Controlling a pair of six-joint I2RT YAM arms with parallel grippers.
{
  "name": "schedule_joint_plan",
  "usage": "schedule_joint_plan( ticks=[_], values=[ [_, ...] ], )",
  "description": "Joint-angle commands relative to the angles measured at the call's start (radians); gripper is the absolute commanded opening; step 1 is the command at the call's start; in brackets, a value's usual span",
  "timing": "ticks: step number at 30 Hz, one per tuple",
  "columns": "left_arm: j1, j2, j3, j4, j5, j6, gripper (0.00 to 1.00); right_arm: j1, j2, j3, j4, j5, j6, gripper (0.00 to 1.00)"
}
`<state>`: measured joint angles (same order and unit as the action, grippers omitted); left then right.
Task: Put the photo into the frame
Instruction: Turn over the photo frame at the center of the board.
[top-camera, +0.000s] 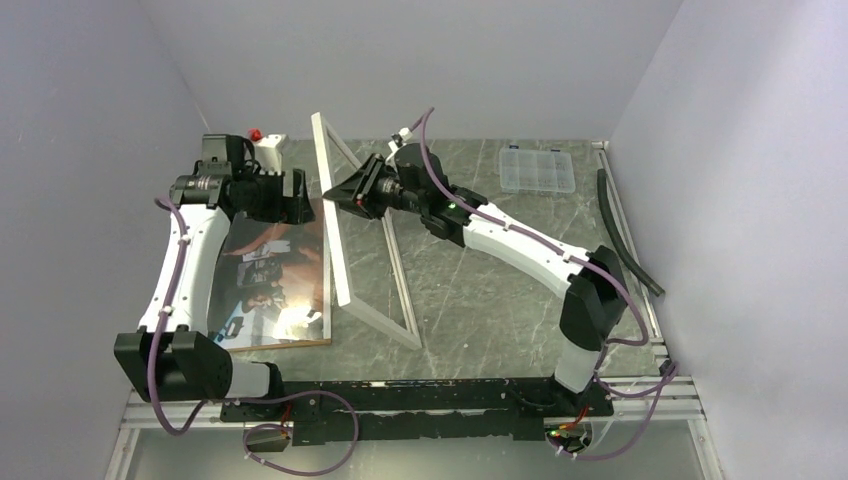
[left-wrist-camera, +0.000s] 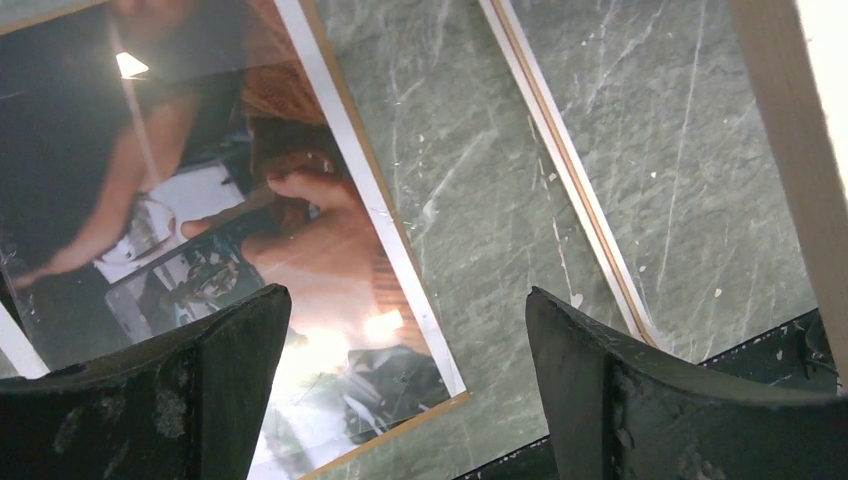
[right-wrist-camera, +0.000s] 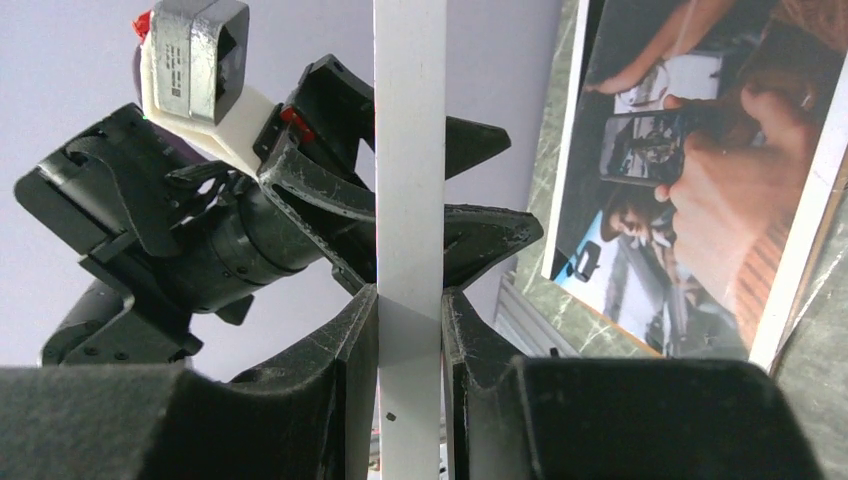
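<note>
The photo (top-camera: 270, 280) lies face up on the table at the left, dark with skin and orange tones; it also shows in the left wrist view (left-wrist-camera: 200, 200) and the right wrist view (right-wrist-camera: 680, 180). The frame (top-camera: 340, 260) is white and thin-railed, tipped up on its right edge beside the photo's right side. My right gripper (top-camera: 347, 190) is shut on the frame's raised left rail (right-wrist-camera: 410, 200), one finger on each face. My left gripper (top-camera: 303, 197) hovers open and empty over the photo's far right part, with wide-apart fingers (left-wrist-camera: 225, 350). The frame's rails (left-wrist-camera: 570, 170) show to its right.
A brown backing panel (top-camera: 300, 344) lies under the photo, its edge showing along the near side (left-wrist-camera: 400, 420). A clear plastic compartment box (top-camera: 537, 170) sits at the back right. A black hose (top-camera: 625, 235) runs along the right edge.
</note>
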<state>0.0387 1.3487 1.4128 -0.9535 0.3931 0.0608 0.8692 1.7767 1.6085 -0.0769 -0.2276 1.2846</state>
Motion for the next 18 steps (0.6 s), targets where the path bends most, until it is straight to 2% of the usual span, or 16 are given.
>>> schedule_joint_plan(
  ticks=[1, 4, 12, 15, 18],
  values=[
    [-0.072, -0.010, 0.055, 0.021, -0.031, -0.054, 0.93, -0.035, -0.110, -0.069, 0.197, -0.078, 0.103, 0.00],
    [-0.124, 0.014, 0.102, 0.034, -0.053, -0.088, 0.92, -0.071, -0.149, -0.135, 0.221, -0.101, 0.120, 0.08],
    [-0.259, 0.119, 0.209, 0.111, -0.164, -0.119, 0.91, -0.160, -0.247, -0.251, 0.188, -0.159, 0.113, 0.41],
    [-0.313, 0.193, 0.263, 0.122, -0.222, -0.120, 0.90, -0.199, -0.284, -0.273, 0.143, -0.184, 0.094, 0.55],
    [-0.363, 0.263, 0.299, 0.144, -0.305, -0.121, 0.89, -0.241, -0.317, -0.271, 0.086, -0.214, 0.054, 0.63]
  ],
)
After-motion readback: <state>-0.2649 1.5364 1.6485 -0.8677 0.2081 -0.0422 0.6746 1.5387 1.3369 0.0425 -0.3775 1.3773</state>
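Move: The frame stands leaning on its lower long side. The middle of its raised long side is in the right hand's fingers, about 6 cm to the left hand's right, 3 cm back and 8 cm higher. Its lower side rests some 13 cm right of the right hand, 2 cm back and 28 cm down. The photo lies 8 cm left of the left hand, 4 cm back and 21 cm below. The frame's raised side is carried about 9 cm to the right by the right hand, which rises slightly and lets go late on, its fingers opening around the side. The left hand, still open, keeps pace, going some 9 cm right with a 5 cm reach forward and a slight rise alongside the frame's left face; its right finger comes close to the frame, though contact can't be seen clearly. ##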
